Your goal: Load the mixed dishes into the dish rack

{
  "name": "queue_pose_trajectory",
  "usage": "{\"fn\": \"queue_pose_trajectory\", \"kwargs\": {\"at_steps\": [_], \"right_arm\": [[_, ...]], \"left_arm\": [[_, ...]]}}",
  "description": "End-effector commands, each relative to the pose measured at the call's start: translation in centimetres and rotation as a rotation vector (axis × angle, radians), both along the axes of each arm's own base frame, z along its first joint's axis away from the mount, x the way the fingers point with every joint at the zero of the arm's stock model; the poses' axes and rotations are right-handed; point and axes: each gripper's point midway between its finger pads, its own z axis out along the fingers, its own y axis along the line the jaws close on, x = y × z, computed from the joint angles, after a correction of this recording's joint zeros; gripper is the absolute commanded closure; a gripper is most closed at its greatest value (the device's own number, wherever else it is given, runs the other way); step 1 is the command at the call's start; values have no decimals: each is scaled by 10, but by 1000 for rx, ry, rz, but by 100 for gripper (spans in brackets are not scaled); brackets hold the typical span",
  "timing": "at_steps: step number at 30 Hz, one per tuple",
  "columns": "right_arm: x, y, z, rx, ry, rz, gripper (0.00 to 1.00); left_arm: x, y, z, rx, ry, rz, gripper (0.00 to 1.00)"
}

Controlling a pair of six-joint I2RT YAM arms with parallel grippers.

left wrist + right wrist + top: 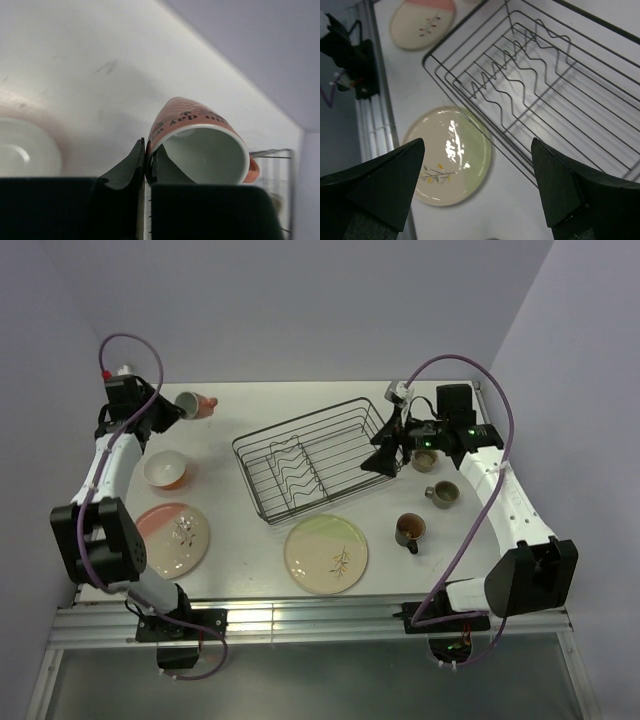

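My left gripper is shut on the rim of the pink mug, one finger inside and one outside; the mug hangs tilted in the air above the far left of the table. The black wire dish rack stands in the middle with nothing in it. My right gripper hangs open over the rack's right end, holding nothing. The green-tinted plate and the pink-tinted plate lie flat near the front. The orange bowl sits near the left arm.
A brown mug and an olive mug stand right of the rack. Another small cup sits partly under the right arm. Walls close off the table's far and side edges.
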Motion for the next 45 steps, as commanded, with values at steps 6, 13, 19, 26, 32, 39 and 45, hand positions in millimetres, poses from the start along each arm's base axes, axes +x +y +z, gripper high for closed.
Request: {"fn": "queue_pose_trajectory", "kwargs": {"at_steps": [6, 13, 19, 26, 32, 39, 45], "right_arm": [[-6, 65, 87, 319, 197, -1, 6], [13, 75, 133, 586, 455, -136, 8], [-6, 84, 132, 649, 544, -131, 8], [-49, 81, 118, 694, 524, -18, 5], [-84, 75, 128, 771, 493, 101, 3], [-94, 74, 137, 819, 505, 122, 3], [-88, 84, 127, 794, 586, 79, 4]], "left_arm": [[-40, -108, 173, -215, -625, -513, 100], [-120, -203, 171, -76, -875, -920, 100], [-172, -236, 188, -115, -1081, -1034, 100], [-201, -268, 193, -207, -1115, -1135, 100], [-209, -282, 185, -248, -1093, -1175, 100], [-216, -296, 178, -271, -1084, -1190, 100], [-220, -301, 179, -281, -1099, -1195, 100]]}}
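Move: The mug is already pinched by its rim in my left hand and is bound for my open right gripper, about 48 cm to that hand's right, 16 back and 6 higher. From my left hand, the rack's middle lies some 37 cm right and 7 back, the white bowl 9 left and 10 back, both about 15 below. From my right hand, the mug is some 43 cm left, 16 forward, 8 lower; the green-edged plate is 12 left, 14 back, 25 below. Keeping its pinch on the rim, my left hand lifts the mug, then sweeps it some 30 cm right and 22 back over the rack towards my right gripper, swinging round from forward-and-down to point right with the base leading. My right hand rises about 10 cm and comes 8 left, then draws 8 back, rolling some 55 degrees, fingers staying wide open to straddle the base end. ##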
